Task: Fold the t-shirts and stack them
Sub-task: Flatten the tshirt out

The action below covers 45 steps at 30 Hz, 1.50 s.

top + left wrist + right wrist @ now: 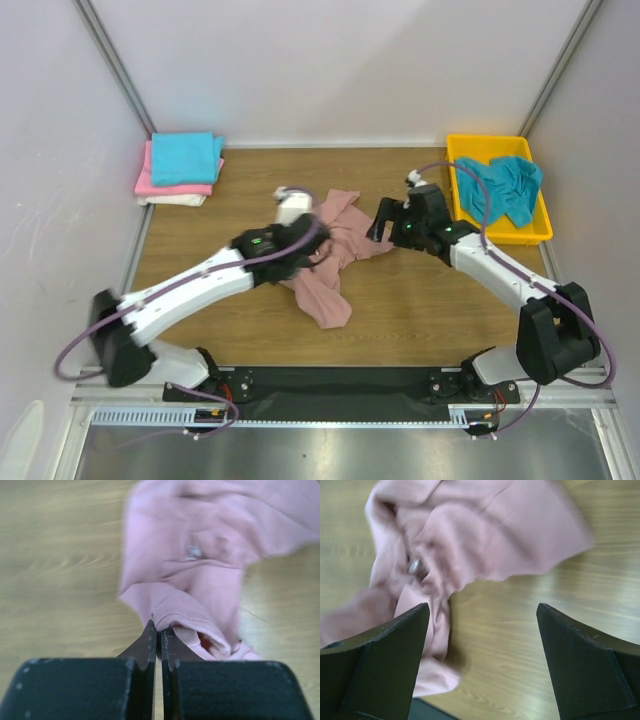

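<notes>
A crumpled dusty-pink t-shirt (335, 262) lies mid-table. My left gripper (159, 630) is shut on a ribbed edge of this t-shirt (200, 580); in the top view it (305, 235) sits on the cloth's left side. My right gripper (483, 606) stands open over bare wood just right of the pink cloth (480, 535), its left finger (395, 650) beside a fold; from above it (383, 220) is at the shirt's right edge. A folded stack at the back left has a teal t-shirt (186, 157) on top, then bright pink (158, 186), then white (176, 200).
A yellow tray (541, 232) stands at the back right with a rumpled teal t-shirt (508, 186) in it. Grey walls close the table on three sides. Bare wood shows along the front (430, 320) and at the left (185, 245).
</notes>
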### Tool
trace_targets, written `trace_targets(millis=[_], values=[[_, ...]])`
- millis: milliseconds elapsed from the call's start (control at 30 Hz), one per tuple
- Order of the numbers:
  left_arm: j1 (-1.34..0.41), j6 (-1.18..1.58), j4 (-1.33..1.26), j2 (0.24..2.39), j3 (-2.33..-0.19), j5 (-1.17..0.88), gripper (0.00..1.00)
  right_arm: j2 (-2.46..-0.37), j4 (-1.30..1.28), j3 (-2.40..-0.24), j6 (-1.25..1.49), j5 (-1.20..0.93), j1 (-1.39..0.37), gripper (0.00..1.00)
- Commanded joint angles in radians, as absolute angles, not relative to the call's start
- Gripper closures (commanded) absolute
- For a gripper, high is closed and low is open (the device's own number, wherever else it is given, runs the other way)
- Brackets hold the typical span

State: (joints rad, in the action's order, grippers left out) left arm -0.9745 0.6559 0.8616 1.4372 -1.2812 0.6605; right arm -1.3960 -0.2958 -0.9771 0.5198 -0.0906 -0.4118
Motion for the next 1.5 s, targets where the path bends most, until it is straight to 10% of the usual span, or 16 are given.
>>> trace_targets(millis=[0,467,533,633,1000,1467], values=[[-0.885,0.863,0.954,1.275,-1.14,0.655,0.99,-1.44,-0.23,-1.023,0.508,-0.072,-0.472,0.06],[-0.778,1.591,1.183,0.606,-0.628,0.561,0.79,-1.629,-0.256,-1.112,0.574,-0.055,-0.518,0.06],[-0.778,1.621,1.204,0.575,-0.626,0.572,0.4,-1.638,-0.258,-1.135,0.54,-0.067,-0.54,0.06],[-0.778,1.588,1.253,0.6,-0.685,0.629,0.11,-1.652,-0.275,-1.184,0.5,-0.052,-0.58,0.07],[-0.778,1.218,1.183,0.885,-0.914,0.749,0.05,-1.744,-0.232,-1.319,0.35,-0.22,-0.767,0.13],[-0.778,1.35,1.216,0.669,-0.793,0.689,0.01,-1.988,-0.259,-1.396,0.308,-0.226,-0.859,0.29]])
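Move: The left hand already holds a pinched edge of the pink t-shirt, bound for bare table about 17 cm to its left, 12 cm back and some 14 cm below; the shiny tag lies on the shirt about 8 cm ahead and 2 cm right of it, the loose hem 8 cm back and 3 cm right. From the open right hand, the shirt's bunched middle is roughly 20 cm left, 6 cm back and 10 cm down, with the sleeve some 4 cm ahead and 1 cm left. The left hand sweeps the pinched edge about 17 cm left and 12 cm back, sinking some 8 cm and turning counter-clockwise, then opens to let go over the bare table near the front edge and draws off up and forward a few centimetres, staying open above the cloth. The open right hand dips by its sleeve, rises again as it swings about 20 cm left and 6 cm back, then drops onto the shirt's bunched middle beside the tag, turning nearly 40 degrees counter-clockwise, its fingers starting to close. ##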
